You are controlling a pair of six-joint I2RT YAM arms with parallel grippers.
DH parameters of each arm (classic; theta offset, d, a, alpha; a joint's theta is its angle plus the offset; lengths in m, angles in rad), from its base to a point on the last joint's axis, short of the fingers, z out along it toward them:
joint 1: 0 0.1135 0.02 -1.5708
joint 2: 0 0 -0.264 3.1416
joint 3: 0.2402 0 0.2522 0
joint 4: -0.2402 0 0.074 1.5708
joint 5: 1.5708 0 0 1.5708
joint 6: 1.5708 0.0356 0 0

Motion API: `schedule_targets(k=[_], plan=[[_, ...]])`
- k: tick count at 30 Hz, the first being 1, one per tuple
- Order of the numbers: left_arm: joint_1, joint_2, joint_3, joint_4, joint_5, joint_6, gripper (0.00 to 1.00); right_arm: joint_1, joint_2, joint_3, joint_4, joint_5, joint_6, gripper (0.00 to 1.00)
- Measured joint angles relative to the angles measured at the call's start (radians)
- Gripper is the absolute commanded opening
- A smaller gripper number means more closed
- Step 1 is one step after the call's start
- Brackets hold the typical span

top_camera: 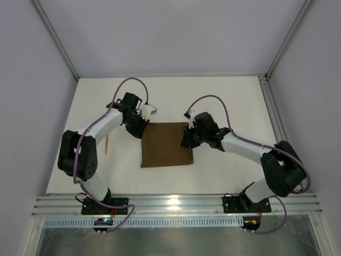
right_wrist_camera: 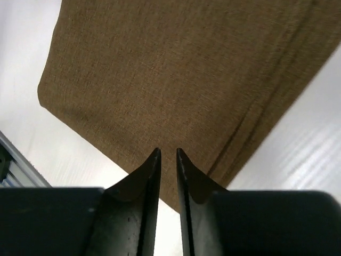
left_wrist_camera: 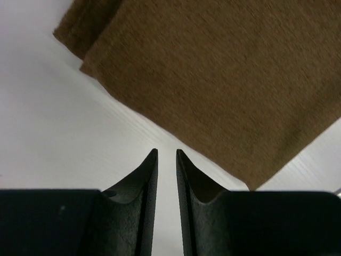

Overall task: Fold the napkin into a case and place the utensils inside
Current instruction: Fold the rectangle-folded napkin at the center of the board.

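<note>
The dark brown napkin (top_camera: 166, 145) lies flat on the white table between the two arms, folded over, with a layered edge along one side (right_wrist_camera: 266, 117). My left gripper (top_camera: 139, 128) hangs over its far left corner. In the left wrist view its jaws (left_wrist_camera: 167, 152) stand slightly apart over bare table, just short of the napkin (left_wrist_camera: 224, 80), holding nothing. My right gripper (top_camera: 187, 140) is at the napkin's right edge. Its jaws (right_wrist_camera: 168, 150) are slightly apart above the cloth (right_wrist_camera: 176, 80), also holding nothing. One thin orange utensil (top_camera: 106, 144) lies between the left arm and the napkin.
Aluminium rails (top_camera: 176, 205) run along the near table edge by the arm bases. White walls and metal frame posts (top_camera: 56, 40) enclose the table on three sides. A rail (top_camera: 269, 106) lines the right side.
</note>
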Motion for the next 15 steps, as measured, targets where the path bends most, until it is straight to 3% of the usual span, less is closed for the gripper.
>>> schedule_targets(k=[1,5,10,15], plan=[[0.0,0.018,0.004,0.024,0.0,0.0,0.22,0.001,0.021,-0.003,0.022,-0.021,0.012,0.1],[0.0,0.109,0.019,0.129,0.011,-0.009,0.23,0.006,0.129,-0.042,0.105,-0.089,0.056,0.06],[0.0,0.176,0.031,0.217,0.001,-0.034,0.22,-0.011,0.175,-0.106,0.152,-0.126,0.085,0.04],[0.0,0.27,0.08,0.262,-0.1,-0.063,0.2,-0.07,0.183,-0.118,0.186,-0.149,0.085,0.04]])
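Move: Ahead of the left hand by about 8 cm, 2 cm to its right and 7 cm below, lies the napkin's far-left corner; its near-left corner is some 10 cm back and 1 cm right, and an orange utensil lies level, about 14 cm left. The napkin's near-right corner is about 5 cm back, 3 cm right and 7 cm below the right hand, its far-right corner 13 cm ahead, 1 cm right. Dropping about 7 cm, first drawing back some 3 cm, the right hand shuts its fingers and tilts them steeper onto the napkin near its near-right corner, then pushes it forward and right 1 to 2 cm. The left hand reaches forward about 7 cm while sinking 6 along the left edge to the far-left corner, fingers still slightly parted. ##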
